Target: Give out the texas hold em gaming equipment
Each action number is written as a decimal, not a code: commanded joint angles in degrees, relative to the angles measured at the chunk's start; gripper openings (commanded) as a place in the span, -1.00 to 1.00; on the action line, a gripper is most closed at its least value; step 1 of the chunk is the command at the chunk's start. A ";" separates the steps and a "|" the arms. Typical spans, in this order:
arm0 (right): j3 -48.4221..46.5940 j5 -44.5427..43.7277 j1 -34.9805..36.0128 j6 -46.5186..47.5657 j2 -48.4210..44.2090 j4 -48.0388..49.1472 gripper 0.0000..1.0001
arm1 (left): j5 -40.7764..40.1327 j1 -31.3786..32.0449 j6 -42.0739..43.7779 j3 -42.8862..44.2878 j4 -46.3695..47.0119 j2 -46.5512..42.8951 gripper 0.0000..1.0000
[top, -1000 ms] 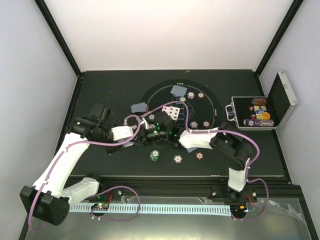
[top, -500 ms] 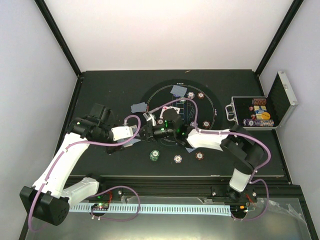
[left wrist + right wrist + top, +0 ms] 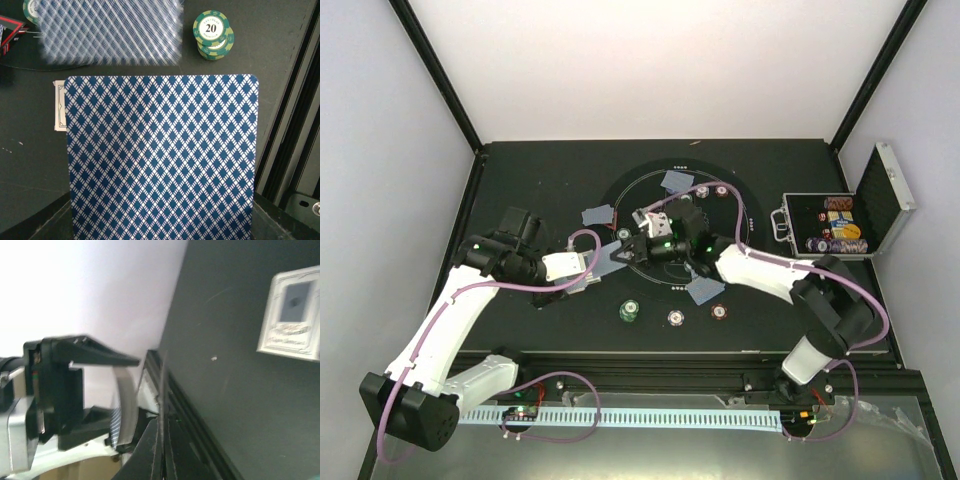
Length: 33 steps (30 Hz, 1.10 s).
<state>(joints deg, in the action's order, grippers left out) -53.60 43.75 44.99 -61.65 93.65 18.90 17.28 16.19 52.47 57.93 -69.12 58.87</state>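
My left gripper (image 3: 582, 274) is shut on a deck of playing cards (image 3: 160, 160); its blue diamond back fills the left wrist view and hides the fingers. My right gripper (image 3: 162, 432) is shut on one card (image 3: 162, 385), seen edge-on. In the top view that card (image 3: 612, 258) hangs between the two grippers, just off the deck. It shows blurred above the deck (image 3: 110, 32) in the left wrist view. More cards (image 3: 676, 181) (image 3: 599, 215) (image 3: 705, 290) lie face down on the mat. A green chip stack (image 3: 630, 312) (image 3: 213, 34) stands near the front.
The round black mat (image 3: 745, 215) carries single chips (image 3: 722, 190) (image 3: 733, 248); two more chips (image 3: 676, 318) (image 3: 718, 312) lie in front of it. The open silver case (image 3: 830, 225) with chips stands at the right. A white face-up card (image 3: 292, 320) lies on the table.
My right gripper has shut on a card at the deck and swung back toward the mat's centre with it. The left arm has held still with the deck.
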 commanded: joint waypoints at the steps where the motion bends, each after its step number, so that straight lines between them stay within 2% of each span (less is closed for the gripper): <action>1: -10.35 -4.41 -5.48 22.81 -2.38 -29.75 -0.98 | 0.26 -0.10 0.35 2.01 -0.35 -0.82 -0.97; 2: -14.11 -9.13 -6.35 28.84 -1.66 -37.93 -0.98 | 0.22 -0.10 0.31 2.01 -0.39 -0.80 -0.97; 4: -22.33 -24.82 -6.83 40.04 0.66 -51.45 -0.98 | 0.13 -0.10 0.26 1.88 -0.40 -0.91 -0.97; 6: -27.41 -38.92 -6.77 47.58 3.39 -57.33 -0.98 | 0.10 -0.10 0.19 1.68 -0.31 -0.90 -0.97; 11: -30.42 -65.40 -6.15 63.27 9.79 -55.38 -0.98 | 0.04 -0.10 -0.03 1.53 -0.23 -0.88 -0.97; 16: -28.39 -84.36 -4.60 75.78 16.31 -42.69 -0.98 | -0.47 -0.10 0.11 1.07 0.04 -0.77 -0.97; 20: -22.61 -91.92 -2.06 88.45 19.28 -26.60 -0.98 | -0.70 -0.10 0.18 0.95 0.26 -0.45 -0.97; 22: -21.74 -93.93 -1.51 92.07 21.10 -22.92 -0.98 | -0.96 -0.10 0.18 0.95 0.35 -0.37 -0.97; 28: -21.27 -92.14 -1.50 93.29 24.44 -22.29 -0.98 | -1.35 -0.10 0.35 1.04 0.37 -0.42 -0.97; 33: -23.20 -88.09 -1.22 89.03 26.36 -29.32 -0.95 | -1.63 -0.10 0.44 1.22 0.13 -0.80 -0.97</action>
<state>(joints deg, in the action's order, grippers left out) -75.09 -45.36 43.64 29.15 118.32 -7.44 16.43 16.19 52.47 57.93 -69.04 58.85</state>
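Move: The face-up cards, beside which the right hand's card is to go, lie about 19 cm ahead of the right hand, 10 cm to its right and roughly 19 cm below it. The blind's green chips stand some 8 cm beyond those cards and 7 cm farther right, and the red chips are about 13 cm ahead of the hand and 5 cm right. For the left hand, the face-up cards are 23 cm ahead, 20 cm to the right and 17 cm lower. Keep the right gripper shut on its drawn card and sweep it forward and right, away from the deck, about 20 cm out and 15 cm across, rising slightly before you sink it some 12 cm to just right of the face-up cards. Swing the wrist over meanwhile, through roughly 120 degrees, so the fingers go from pointing left to pointing forward and down and the card turns over. ##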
